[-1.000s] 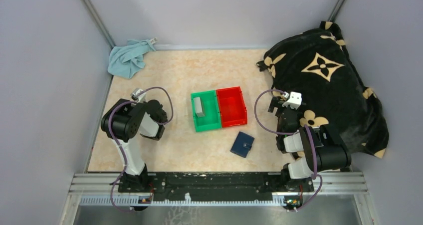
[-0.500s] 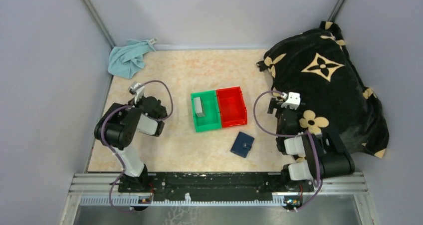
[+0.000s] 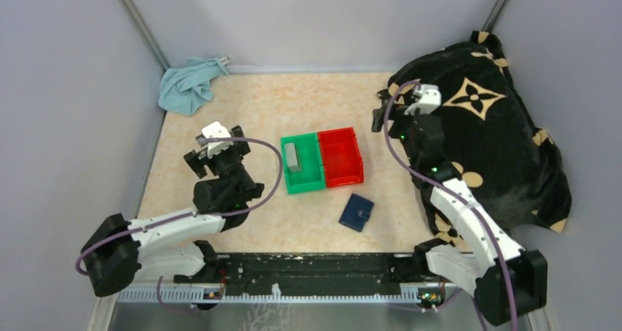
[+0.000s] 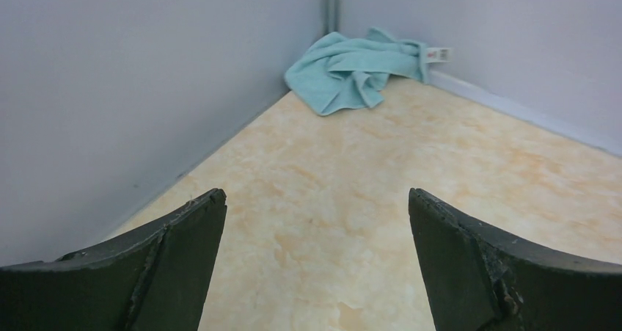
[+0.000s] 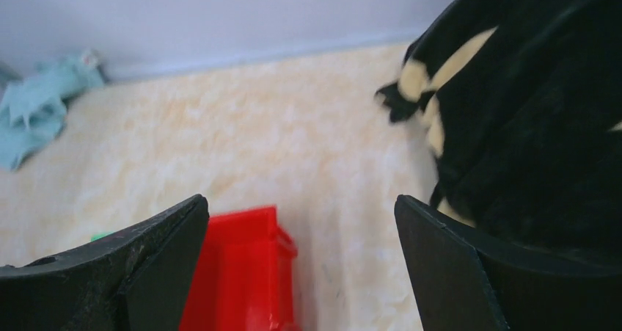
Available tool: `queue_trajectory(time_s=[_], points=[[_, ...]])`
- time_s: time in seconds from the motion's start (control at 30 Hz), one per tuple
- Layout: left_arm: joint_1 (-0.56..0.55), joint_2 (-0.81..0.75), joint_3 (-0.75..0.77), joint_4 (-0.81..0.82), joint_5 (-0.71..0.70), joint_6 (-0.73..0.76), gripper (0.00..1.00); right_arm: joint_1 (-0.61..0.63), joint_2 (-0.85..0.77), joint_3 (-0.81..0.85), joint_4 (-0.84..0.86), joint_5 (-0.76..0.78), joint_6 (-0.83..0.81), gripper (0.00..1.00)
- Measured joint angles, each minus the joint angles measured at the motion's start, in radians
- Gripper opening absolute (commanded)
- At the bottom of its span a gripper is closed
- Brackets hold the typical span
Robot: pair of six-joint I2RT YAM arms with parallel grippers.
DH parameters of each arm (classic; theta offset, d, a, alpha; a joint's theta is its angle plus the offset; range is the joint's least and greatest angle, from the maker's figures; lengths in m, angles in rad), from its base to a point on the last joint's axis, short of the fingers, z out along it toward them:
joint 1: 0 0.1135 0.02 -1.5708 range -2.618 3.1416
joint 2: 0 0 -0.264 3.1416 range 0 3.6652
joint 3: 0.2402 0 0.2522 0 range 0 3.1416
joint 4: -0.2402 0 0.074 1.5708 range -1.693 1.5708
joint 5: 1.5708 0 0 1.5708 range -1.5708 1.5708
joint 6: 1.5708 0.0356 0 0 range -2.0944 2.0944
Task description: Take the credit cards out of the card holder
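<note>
The card holder (image 3: 356, 212), a closed navy wallet with a snap tab, lies flat on the table in front of the bins. No credit cards show at the holder. One grey card-like rectangle (image 3: 292, 157) lies in the green bin (image 3: 309, 182). My left gripper (image 3: 214, 143) hovers open left of the green bin, well away from the holder; in its wrist view the left gripper (image 4: 315, 199) has only bare table between its fingers. My right gripper (image 3: 393, 112) stands open beyond the red bin by the blanket's edge. Its wrist view shows the right gripper (image 5: 301, 202) empty over the red bin's (image 5: 238, 272) corner.
The red bin (image 3: 341, 157) adjoins the green one at mid-table. A black flower-patterned blanket (image 3: 484, 125) covers the right side, and the blanket (image 5: 528, 125) fills the right wrist view's right. A teal cloth (image 3: 189, 85) sits in the far left corner, and this cloth (image 4: 359, 70) lies ahead of the left gripper. Grey walls close in around.
Both arms have unfolded and reached out from their bases. The left gripper moved right toward the green bin, the right gripper away toward the blanket's far edge. The card holder stayed put.
</note>
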Motion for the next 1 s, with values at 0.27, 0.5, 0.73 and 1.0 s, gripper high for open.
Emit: queue_trajectory(time_s=[0.27, 0.5, 0.73, 1.0], points=[[-0.175, -0.188, -0.06, 0.001, -0.002, 0.167, 0.99, 0.314, 0.25, 0.137, -0.289, 0.089, 0.018, 0.95], [-0.202, -0.436, -0.086, 0.003, -0.004, 0.338, 0.99, 0.488, 0.561, 0.435, -0.388, 0.229, 0.018, 0.81], [-0.204, -0.492, -0.092, 0.003, -0.004, 0.377, 0.99, 0.531, 0.766, 0.656, -0.489, 0.324, 0.043, 0.79], [-0.205, -0.529, -0.136, 0.003, -0.004, 0.463, 0.99, 0.554, 0.875, 0.725, -0.568, 0.366, 0.093, 0.69]])
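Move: Back and left of the right hand lies the card holder, flat on the table, about 19 cm nearer the base, 11 cm left and 27 cm below. The red tray is some 15 cm to the hand's left and 2 cm back. The green tray is about 27 cm left and 4 cm back, with the white stack in it 31 cm left and 2 cm back, all roughly 26 cm down. From the left hand, the card holder is about 38 cm right, 9 cm back and 27 cm below. Sweeping left some 22 cm and sinking about 14, the right hand crosses towards the trays and ends above the seam between red and green, tipping its fingers down some 30 degrees and narrowing their gap by about a quarter on nothing. The left hand, fingers wide open, draws back and then swings left, away from the card holder, rising slightly and turning a little clockwise. ##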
